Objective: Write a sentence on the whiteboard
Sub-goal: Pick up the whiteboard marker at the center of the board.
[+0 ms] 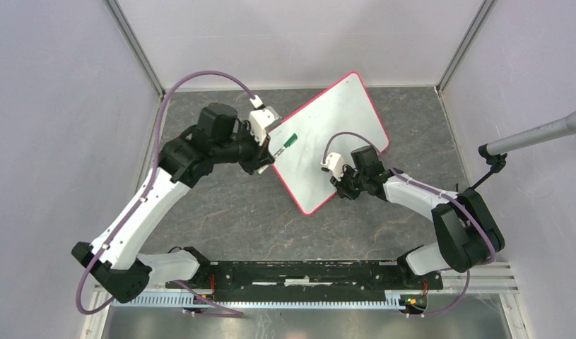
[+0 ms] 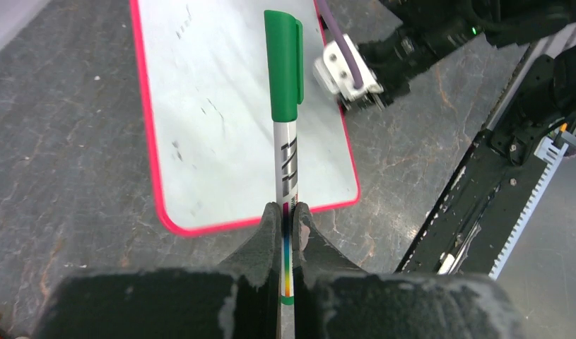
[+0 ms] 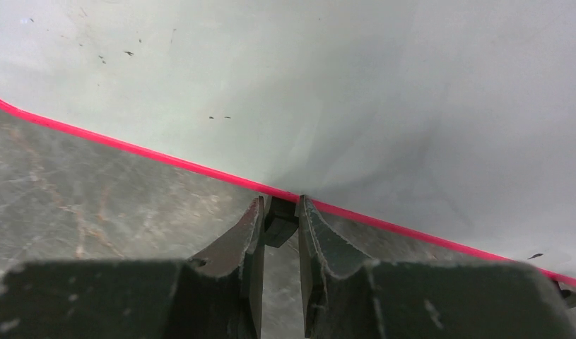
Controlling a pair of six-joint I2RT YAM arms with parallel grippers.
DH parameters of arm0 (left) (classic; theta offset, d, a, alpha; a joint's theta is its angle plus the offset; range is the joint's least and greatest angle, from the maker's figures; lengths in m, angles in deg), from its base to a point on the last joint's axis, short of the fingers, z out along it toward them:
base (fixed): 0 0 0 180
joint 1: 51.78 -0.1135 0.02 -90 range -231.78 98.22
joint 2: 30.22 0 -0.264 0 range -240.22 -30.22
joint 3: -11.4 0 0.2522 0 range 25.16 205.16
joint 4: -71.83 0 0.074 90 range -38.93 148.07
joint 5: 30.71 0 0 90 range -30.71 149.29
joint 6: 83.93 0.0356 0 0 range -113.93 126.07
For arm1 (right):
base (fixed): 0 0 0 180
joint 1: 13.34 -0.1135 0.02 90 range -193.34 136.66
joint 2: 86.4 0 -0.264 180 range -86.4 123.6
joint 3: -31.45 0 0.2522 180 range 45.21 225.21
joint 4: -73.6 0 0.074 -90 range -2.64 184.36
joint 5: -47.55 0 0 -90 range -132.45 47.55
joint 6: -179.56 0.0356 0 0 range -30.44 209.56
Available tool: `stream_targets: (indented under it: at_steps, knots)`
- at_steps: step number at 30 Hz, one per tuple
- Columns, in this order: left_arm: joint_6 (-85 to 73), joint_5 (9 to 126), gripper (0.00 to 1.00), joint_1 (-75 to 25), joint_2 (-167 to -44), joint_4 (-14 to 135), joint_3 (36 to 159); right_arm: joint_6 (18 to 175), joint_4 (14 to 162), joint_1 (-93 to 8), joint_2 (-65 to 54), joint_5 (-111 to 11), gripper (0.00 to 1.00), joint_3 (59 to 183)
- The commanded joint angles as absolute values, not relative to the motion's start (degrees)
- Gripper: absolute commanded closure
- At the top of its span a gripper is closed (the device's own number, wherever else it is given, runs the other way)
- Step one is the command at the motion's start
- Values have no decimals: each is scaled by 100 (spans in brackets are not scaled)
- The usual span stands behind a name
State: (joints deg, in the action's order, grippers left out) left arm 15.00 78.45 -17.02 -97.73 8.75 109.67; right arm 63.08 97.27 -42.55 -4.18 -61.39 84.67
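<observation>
The whiteboard (image 1: 334, 134) is a white board with a red-pink rim, lying askew over the dark stone-patterned table. Its face (image 2: 221, 106) shows only faint dark specks, and no sentence is in view. My left gripper (image 1: 271, 152) hovers by the board's left edge. It is shut on a silver marker (image 2: 285, 99) whose green cap is on, and the fingers (image 2: 271, 226) pinch the barrel low down. My right gripper (image 3: 279, 205) is shut on a dark tab at the board's rim (image 3: 165, 161), at the lower right edge (image 1: 345, 182).
A grey pole with a black clamp reaches in from the right wall. Pale enclosure walls close the table on three sides. The black base rail (image 1: 299, 272) runs along the near edge. The right arm's wrist (image 2: 355, 70) sits over the board's lower right edge.
</observation>
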Motion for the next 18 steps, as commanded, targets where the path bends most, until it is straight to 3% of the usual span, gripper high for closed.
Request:
stream_targets:
  at_steps: [1, 2, 3, 7, 13, 18]
  knots:
    - [1247, 7937, 98, -1911, -9639, 730, 11261, 6557, 9989, -4850, -412, -6958, 75, 8173]
    - [1226, 7933, 98, -1953, -9644, 732, 11280, 6555, 10048, -4902, -411, -7028, 59, 8191]
    - [1204, 7946, 98, -1988, -9661, 744, 11299, 6544, 10122, -4917, -434, -7157, 49, 8247]
    - [1135, 8042, 98, -2127, -9730, 748, 11332, 6269, 10669, -4911, -842, -7375, 31, 8576]
    - [1109, 8115, 98, -2222, -9849, 770, 11499, 6009, 10907, -4375, -1589, -6544, 31, 8800]
    - [1064, 8170, 98, -2242, -9918, 815, 11535, 5744, 11166, -3409, -1250, -6217, 35, 9183]
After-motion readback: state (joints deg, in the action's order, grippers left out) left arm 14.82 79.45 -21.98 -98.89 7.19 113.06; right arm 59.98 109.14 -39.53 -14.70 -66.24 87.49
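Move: The right fingers are already on a black clip at the whiteboard's near-right edge; the board's middle is about 14 cm ahead and 2 cm left, just below. A second clip on that edge is some 8 cm ahead and 7 cm right. The left hand holds the marker high up, with the board's middle about 17 cm ahead, 15 cm right and 29 cm below it. Right hand moves back 5 cm, opening to release the clip, then forward-right and up 5; left drifts forward-left. ##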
